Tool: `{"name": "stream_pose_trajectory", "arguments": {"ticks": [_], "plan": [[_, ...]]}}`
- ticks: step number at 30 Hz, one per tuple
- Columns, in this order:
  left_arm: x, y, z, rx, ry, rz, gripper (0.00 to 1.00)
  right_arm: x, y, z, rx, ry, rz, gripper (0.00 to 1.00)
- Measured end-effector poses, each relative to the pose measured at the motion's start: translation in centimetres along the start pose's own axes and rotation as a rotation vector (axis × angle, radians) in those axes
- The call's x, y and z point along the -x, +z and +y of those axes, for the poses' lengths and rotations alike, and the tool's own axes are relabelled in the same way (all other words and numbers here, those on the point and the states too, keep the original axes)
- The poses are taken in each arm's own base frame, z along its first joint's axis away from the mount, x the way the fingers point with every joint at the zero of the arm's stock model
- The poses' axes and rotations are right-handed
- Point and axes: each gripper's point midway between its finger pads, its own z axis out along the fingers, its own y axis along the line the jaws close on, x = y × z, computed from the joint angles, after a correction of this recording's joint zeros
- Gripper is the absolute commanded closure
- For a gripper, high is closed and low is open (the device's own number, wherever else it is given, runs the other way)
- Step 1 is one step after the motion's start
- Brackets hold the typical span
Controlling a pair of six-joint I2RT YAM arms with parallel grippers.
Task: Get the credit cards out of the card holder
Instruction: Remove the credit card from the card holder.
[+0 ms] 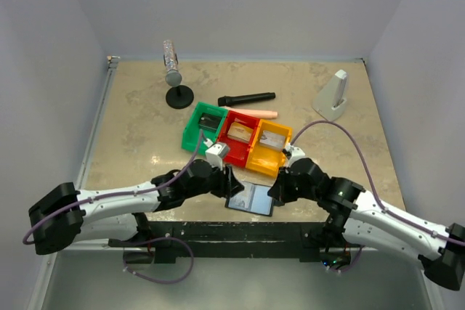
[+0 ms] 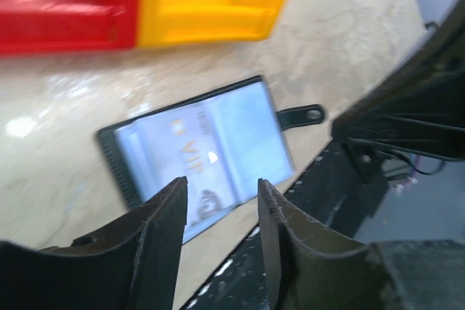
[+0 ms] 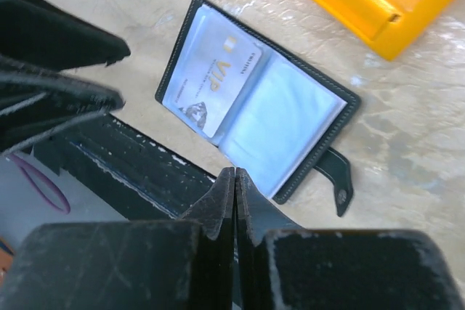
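The card holder (image 1: 251, 200) lies open and flat on the table near its front edge, black outside with bluish clear sleeves inside. A pale credit card marked VIP (image 3: 214, 81) sits in one sleeve; the other sleeve (image 3: 280, 125) looks empty. The holder's black tab (image 3: 338, 176) sticks out at one side. My left gripper (image 2: 221, 183) hovers open well above the holder's (image 2: 211, 143) left side, nothing between its fingers. My right gripper (image 3: 235, 172) is shut and empty, its tip just short of the holder's (image 3: 276, 114) edge. In the top view both grippers, left (image 1: 231, 183) and right (image 1: 280, 188), flank the holder.
Green (image 1: 203, 127), red (image 1: 236, 138) and yellow (image 1: 267, 149) bins stand in a row just behind the holder. Farther back are a black marker-like stick (image 1: 247, 98), a peach stick (image 1: 254, 112), a silvery cylinder on a black stand (image 1: 174, 70) and a white wedge (image 1: 333, 96). A black rail (image 1: 240, 230) borders the near edge.
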Motion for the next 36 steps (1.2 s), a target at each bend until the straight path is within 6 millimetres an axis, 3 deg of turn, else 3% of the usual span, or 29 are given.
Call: {"name": "stream_pose_trajectory", "arguments": {"ticks": [4,8,11,22,36], "plan": [[-2.1,-0.9,5.1,0.123,-0.051,0.007,0.66,-0.5,1.9,1.1,0.023,-0.015,0.054,1.00],[-4.5,-1.4,7.7,0.194,-0.068,0.058,0.73,-0.8,4.0,1.9,0.036,-0.011,0.087,1.00],[-4.7,-1.3,7.9,0.198,-0.069,0.063,0.73,-1.2,5.5,2.0,0.030,0.005,0.110,0.99],[-4.2,-0.9,7.1,0.157,-0.070,0.040,0.73,-2.2,8.3,1.6,0.026,0.096,0.108,0.67],[-4.4,-0.4,6.7,0.133,-0.074,0.050,0.72,-3.1,10.0,1.0,-0.015,0.112,0.149,0.64]]}}
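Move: The VIP card in the open card holder's left sleeve lies about 9 cm to the right gripper's left, 2 cm ahead and roughly 9 cm below. The snap strap is about 1 cm back and 3 cm to this gripper's right; the yellow bin's middle is some 17 cm ahead and 1 cm left. From the left gripper, the card lies about 3 cm ahead, 1 cm right and 10 cm below. Bring the shut right gripper down about 8 cm and some 6 cm left, easing slightly forward onto the VIP card's inner edge, tip it down about 10 degrees, and part the fingers to roughly a third once low. Meanwhile drop the left gripper quickly about 7 cm and out left beside the holder's left edge, half-closing its fingers, then let it drift slightly back right. ##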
